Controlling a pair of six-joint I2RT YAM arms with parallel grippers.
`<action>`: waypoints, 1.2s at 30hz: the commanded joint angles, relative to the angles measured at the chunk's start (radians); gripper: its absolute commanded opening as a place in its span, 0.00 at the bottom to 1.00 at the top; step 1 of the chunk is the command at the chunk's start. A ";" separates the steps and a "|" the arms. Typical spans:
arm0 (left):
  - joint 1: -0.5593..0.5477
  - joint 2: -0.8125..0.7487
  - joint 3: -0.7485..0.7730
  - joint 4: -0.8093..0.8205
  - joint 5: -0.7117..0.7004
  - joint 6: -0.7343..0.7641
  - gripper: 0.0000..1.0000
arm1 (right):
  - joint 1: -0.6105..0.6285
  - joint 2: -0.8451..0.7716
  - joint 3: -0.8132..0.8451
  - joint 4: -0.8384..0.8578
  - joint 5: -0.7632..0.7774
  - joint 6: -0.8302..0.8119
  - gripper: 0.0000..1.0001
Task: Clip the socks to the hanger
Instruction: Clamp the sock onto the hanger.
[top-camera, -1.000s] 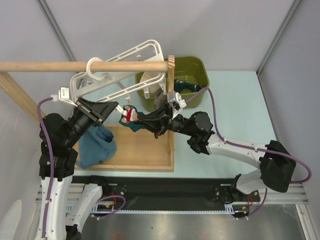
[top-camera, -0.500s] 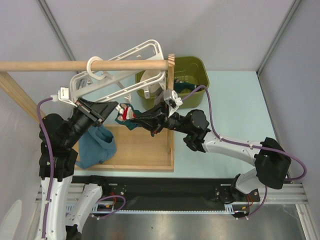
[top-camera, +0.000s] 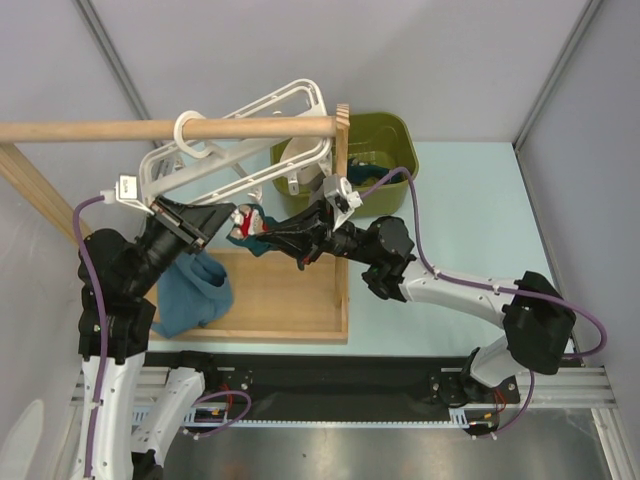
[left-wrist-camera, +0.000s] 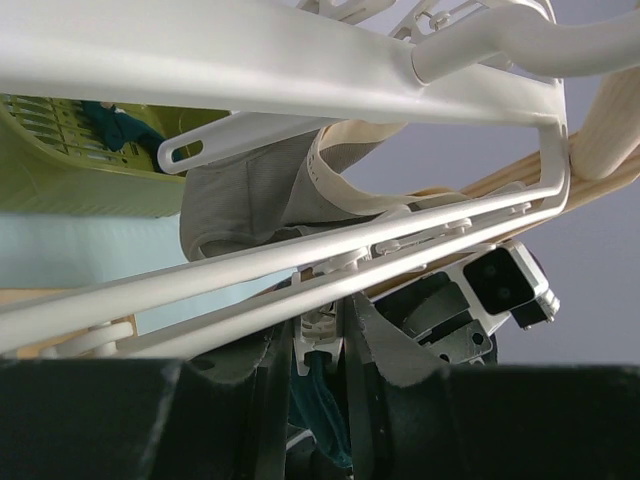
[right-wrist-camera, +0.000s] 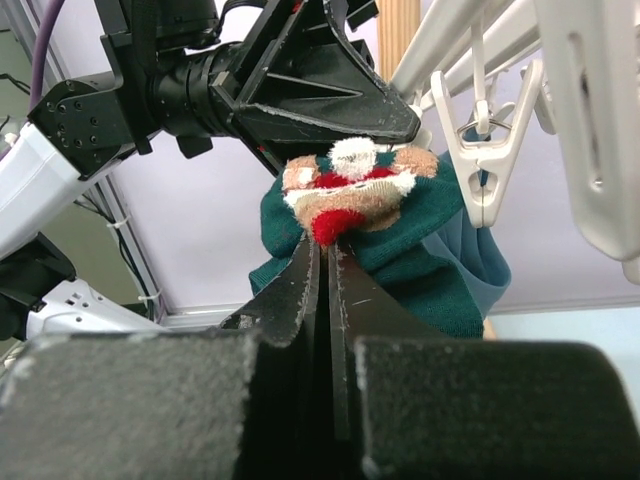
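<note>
The white hanger (top-camera: 245, 125) hangs by its ring from the wooden rod (top-camera: 120, 131). My left gripper (top-camera: 225, 218) is shut on one of its clip pegs (left-wrist-camera: 324, 332), with a fingertip pressed on each side. Dark teal fabric (left-wrist-camera: 325, 400) shows just under that peg. My right gripper (top-camera: 262, 235) is shut on a dark teal sock (right-wrist-camera: 410, 250) with a red-and-white patch (right-wrist-camera: 350, 180). It holds the sock up right against the left gripper's fingers (right-wrist-camera: 320, 100). More socks (top-camera: 375, 172) lie in the green basket.
The green basket (top-camera: 395, 135) stands behind the rack's wooden post (top-camera: 342, 190). A blue cloth (top-camera: 195, 290) hangs from the hanger, above the wooden base (top-camera: 290, 300). A pale fabric piece (left-wrist-camera: 250, 190) hangs from the hanger. A free peg (right-wrist-camera: 490, 160) dangles beside the sock.
My right gripper has carried the sock left, up to the left gripper and its peg. The left arm and the hanger have stayed put.
</note>
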 joint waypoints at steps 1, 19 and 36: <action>-0.015 0.002 -0.027 -0.090 0.113 -0.006 0.01 | 0.006 0.019 0.048 0.040 0.005 0.022 0.00; -0.015 -0.025 -0.001 -0.150 0.056 0.026 0.79 | 0.003 0.055 0.069 0.020 -0.016 0.036 0.00; -0.013 -0.125 0.174 -0.291 -0.132 0.137 1.00 | 0.006 0.047 0.052 -0.012 -0.019 0.037 0.00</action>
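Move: The left hand still squeezes the clip between its pads, about 1 cm ahead and 1 cm right of its hand point. The green sock sits some 4 cm to its right, 1 cm back and 2 cm lower; the grey sock hangs about 7 cm ahead, 11 cm right and 2 cm lower. From the right hand, which grips the green sock, the clip is roughly 3 cm left, 2 cm ahead and 2 cm up; the sock's middle is 1 cm left and level. Downward first, some 3 cm with a slight tip of about 7 degrees, the left hand spreads its fingers from their narrow pinch to wide open and lets go of the clip, then climbs back to its old height while drawing back about 5 cm and slightly left, off the sock. The right hand keeps its shut grip on the green sock and eases it about 1 cm left and 1 cm down. ##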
